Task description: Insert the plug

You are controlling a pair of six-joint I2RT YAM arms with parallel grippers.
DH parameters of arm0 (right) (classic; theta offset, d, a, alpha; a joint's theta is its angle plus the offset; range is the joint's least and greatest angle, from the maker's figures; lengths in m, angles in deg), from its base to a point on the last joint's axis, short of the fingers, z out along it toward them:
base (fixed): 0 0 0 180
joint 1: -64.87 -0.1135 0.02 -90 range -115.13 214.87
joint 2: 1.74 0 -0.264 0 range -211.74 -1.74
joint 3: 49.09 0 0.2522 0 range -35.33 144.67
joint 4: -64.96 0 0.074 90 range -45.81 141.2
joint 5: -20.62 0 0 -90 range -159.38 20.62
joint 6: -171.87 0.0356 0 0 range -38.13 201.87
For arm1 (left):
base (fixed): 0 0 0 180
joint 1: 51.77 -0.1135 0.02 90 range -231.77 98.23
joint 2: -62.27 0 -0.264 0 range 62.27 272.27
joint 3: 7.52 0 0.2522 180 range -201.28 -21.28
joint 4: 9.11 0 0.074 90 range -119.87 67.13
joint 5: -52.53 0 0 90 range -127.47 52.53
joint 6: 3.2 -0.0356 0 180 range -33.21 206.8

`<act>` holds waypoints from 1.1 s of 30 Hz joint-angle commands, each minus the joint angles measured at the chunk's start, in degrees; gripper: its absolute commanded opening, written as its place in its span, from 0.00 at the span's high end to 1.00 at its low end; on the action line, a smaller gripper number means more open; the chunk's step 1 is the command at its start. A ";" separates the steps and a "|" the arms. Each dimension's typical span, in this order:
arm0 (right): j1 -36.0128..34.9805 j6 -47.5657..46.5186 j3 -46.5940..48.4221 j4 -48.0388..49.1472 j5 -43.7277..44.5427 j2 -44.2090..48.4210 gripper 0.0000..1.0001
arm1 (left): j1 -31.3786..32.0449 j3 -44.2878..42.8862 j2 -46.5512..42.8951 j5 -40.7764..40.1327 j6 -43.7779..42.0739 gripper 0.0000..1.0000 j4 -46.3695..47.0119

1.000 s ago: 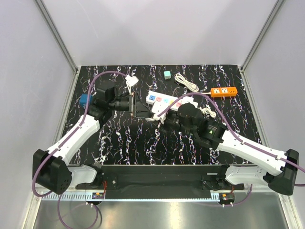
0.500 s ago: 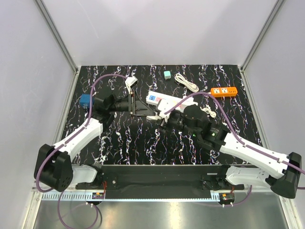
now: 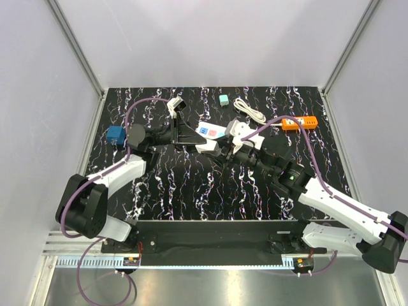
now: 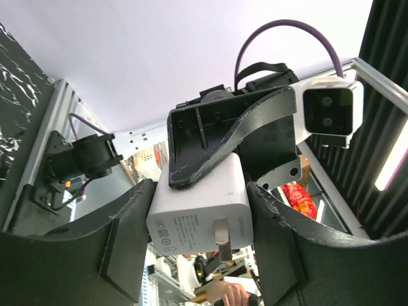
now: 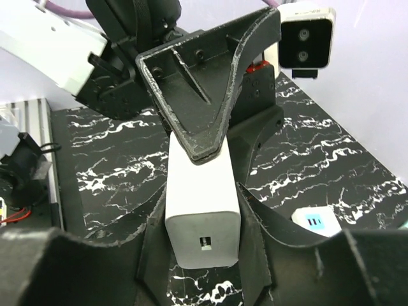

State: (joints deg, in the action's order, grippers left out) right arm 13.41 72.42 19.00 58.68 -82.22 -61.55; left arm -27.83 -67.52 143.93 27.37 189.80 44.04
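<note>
The plug (image 4: 197, 207) is a white block charger with metal prongs; both grippers grip it above the table's middle (image 3: 212, 147). In the left wrist view my left gripper (image 4: 201, 191) is shut on its sides at the pronged end, and a finger of the other arm lies across its top. In the right wrist view my right gripper (image 5: 203, 210) is shut on the end with the small port (image 5: 203, 204), with a left finger over it. The white power strip (image 3: 209, 131), with coloured sockets, lies just behind the meeting point, partly hidden.
An orange power strip (image 3: 299, 122) lies at the back right, with a coiled white cable (image 3: 249, 109) and a small teal block (image 3: 224, 100) behind the centre. A blue box (image 3: 115, 135) stands at the left edge. Grey walls enclose the marbled table (image 3: 191, 191).
My left arm has risen a little and its jaws have closed onto the plug. My right arm has carried the plug up to meet it.
</note>
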 commanded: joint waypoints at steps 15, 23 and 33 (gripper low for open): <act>16.03 16.57 12.17 -32.67 9.24 0.32 1.00 | -0.83 -14.17 -6.61 -5.66 -55.02 0.01 -59.59; 41.14 16.67 36.96 -63.70 9.76 -19.07 1.00 | -0.66 -29.44 -3.62 -44.68 -84.72 0.01 -104.88; 54.36 8.24 78.09 -83.86 8.62 -55.30 1.00 | 5.93 -23.55 -6.87 -59.82 -89.29 0.01 -104.36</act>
State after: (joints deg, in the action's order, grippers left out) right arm 66.19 84.15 89.82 -15.30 -73.08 -111.65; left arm -22.91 -91.59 140.22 -26.46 104.03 -59.73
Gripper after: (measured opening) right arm 0.436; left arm 0.987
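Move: Both hands hold the plug; from the right hand, which carries it on, the orange power strip lies about 27 cm ahead, 41 cm to the right and 32 cm below. On that level, the coiled cable is some 32 cm ahead and 20 cm right of the right hand, the white cube 20 cm ahead and 18 cm right. From the left hand, the orange strip is about 27 cm ahead, 47 cm right, 32 cm below. The left fingers open wide and let go of the plug, then that empty hand swings some 10 cm forward, curves back left and sinks about 15 cm as its fingers turn from pointing right to steeply down. The right hand keeps its pinch and carries the plug fast, about 32 cm right and 24 cm forward, dropping 8 cm late on, past above the white cube towards the orange power strip, its fingers swinging from pointing left to slanting forward and down. ##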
